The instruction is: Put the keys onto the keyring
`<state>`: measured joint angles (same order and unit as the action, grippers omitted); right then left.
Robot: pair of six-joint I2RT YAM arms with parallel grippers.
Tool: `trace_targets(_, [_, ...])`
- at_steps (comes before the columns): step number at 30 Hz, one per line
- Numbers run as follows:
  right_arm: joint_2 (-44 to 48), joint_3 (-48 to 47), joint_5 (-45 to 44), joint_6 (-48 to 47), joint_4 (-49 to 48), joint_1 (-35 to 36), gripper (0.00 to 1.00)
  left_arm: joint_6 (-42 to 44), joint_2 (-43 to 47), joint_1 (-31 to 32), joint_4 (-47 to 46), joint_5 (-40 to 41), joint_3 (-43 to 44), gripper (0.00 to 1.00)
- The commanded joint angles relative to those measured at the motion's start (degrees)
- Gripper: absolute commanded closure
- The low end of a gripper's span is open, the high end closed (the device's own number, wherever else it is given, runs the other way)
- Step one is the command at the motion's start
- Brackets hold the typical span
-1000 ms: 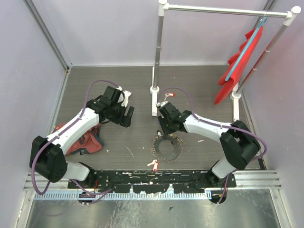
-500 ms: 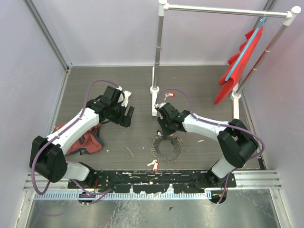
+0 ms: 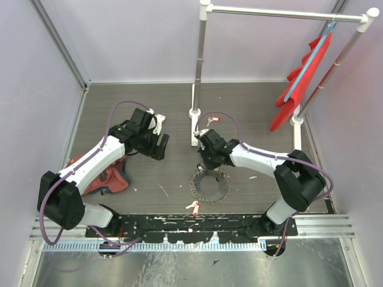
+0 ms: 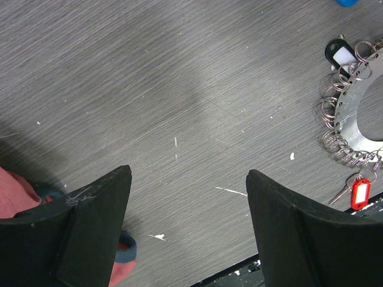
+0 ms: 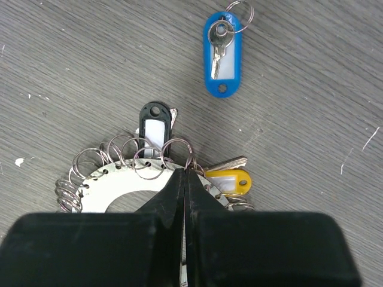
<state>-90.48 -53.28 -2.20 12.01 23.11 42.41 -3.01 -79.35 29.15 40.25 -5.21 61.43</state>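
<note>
The keyring is a flat silvery disc with a hole in the middle and small wire loops round its edge. It lies mid-table. My right gripper is shut at its far edge, pinching one upright wire loop. A black-tagged key and a yellow-tagged key sit at that edge. A blue-tagged key lies loose beyond, and a red-tagged key lies near the front. My left gripper hovers open over bare table, left of the keyring, holding nothing.
A red cloth lies by the left wall under the left arm. A white rack post stands behind the keyring, with a red garment hanging at the right. Another red tag lies by the post base. A black rail runs along the front.
My right gripper's fingers have closed from partly open to shut at the keyring's far edge. The left arm has not moved.
</note>
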Motion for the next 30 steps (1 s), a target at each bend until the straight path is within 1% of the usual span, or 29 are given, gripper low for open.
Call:
trace_targets(1, [4.28, 0.32, -0.96, -1.19, -3.87, 0.21, 0.99, 0.72, -0.18, 0.18, 0.27, -0.06, 1.47, 0.16])
trace_targets(6, [8.71, 2.75, 1.75, -3.81, -6.58, 0.17, 0.99, 0.79, -0.17, 0.21, 0.27, -0.43, 1.56, 0.16])
trace_targets(10, [12.07, 4.34, 6.07, -6.58, -7.99, 0.16, 0.99, 0.90, -0.25, 0.20, 0.36, -1.15, 1.83, 0.17])
trace_targets(14, [10.52, 3.97, 14.16, -11.09, -5.30, 0.64, 0.99, 0.72, -0.49, 0.21, 0.31, -1.72, 1.87, 0.16])
trace_targets(17, [8.80, 4.00, 17.98, -13.43, -2.98, 1.89, 0.97, 0.72, -0.75, 0.21, 0.27, -1.71, 1.93, 0.17])
trace_targets(18, [8.93, 4.30, 19.22, -13.52, -3.14, 1.96, 0.95, 0.72, -0.78, 0.19, 0.27, -1.73, 1.94, 0.16])
trace_targets(19, [9.45, 4.70, 20.47, -13.31, -3.73, 2.06, 0.90, 0.74, -0.86, 0.20, 0.31, -1.73, 1.91, 0.16])
trace_targets(21, [11.09, 5.46, 20.94, -12.06, -5.30, 2.04, 0.73, 0.81, -0.91, 0.20, 0.27, -1.65, 1.94, 0.17])
trace_targets(22, [12.01, 5.77, 18.41, -10.94, -5.84, 1.96, 0.67, 0.81, -1.04, 0.16, 0.27, -1.64, 1.90, 0.16])
trace_targets(24, [13.79, 5.90, 10.85, -7.94, -6.23, 1.99, 0.61, 0.81, -1.05, 0.21, 0.27, -1.65, 1.94, 0.17])
trace_targets(27, [16.01, 6.10, -2.05, -2.20, -5.61, 2.02, 0.57, 0.81, -1.06, 0.21, 0.31, -1.64, 2.00, 0.17])
trace_targets(29, [17.13, 6.54, -6.85, 0.27, -4.97, 2.03, 0.56, 0.83, -0.90, 0.21, 0.27, -1.57, 1.91, 0.16])
trace_targets(30, [17.27, 6.67, -7.81, 0.98, -4.54, 2.03, 0.56, 0.81, -0.83, 0.21, 0.27, -1.56, 1.91, 0.16])
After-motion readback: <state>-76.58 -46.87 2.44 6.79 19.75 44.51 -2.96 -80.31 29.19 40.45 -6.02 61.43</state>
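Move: My right fingers are already shut on the keyring's far rim, so the keyring's middle lies about 5 cm back towards me and 1 cm right of them, a centimetre lower. The black tag lies roughly 3 cm to their left, the yellow tag 2 cm right and 1 cm ahead; the blue tag is loose some 6 cm ahead and 2 cm left. From my idle left hand the keyring is about 17 cm right, 5 cm back and 9 cm below. Still pinching the keyring's far rim, I raise my right hand about 4 cm, then swing it back towards my base and somewhat left, sinking a little, while the hand tilts and turns counter-clockwise some 20 degrees. About 5 cm back, I open the fingers partway and let go of the rim, then come forward again, rising and undoing most of the turn. ##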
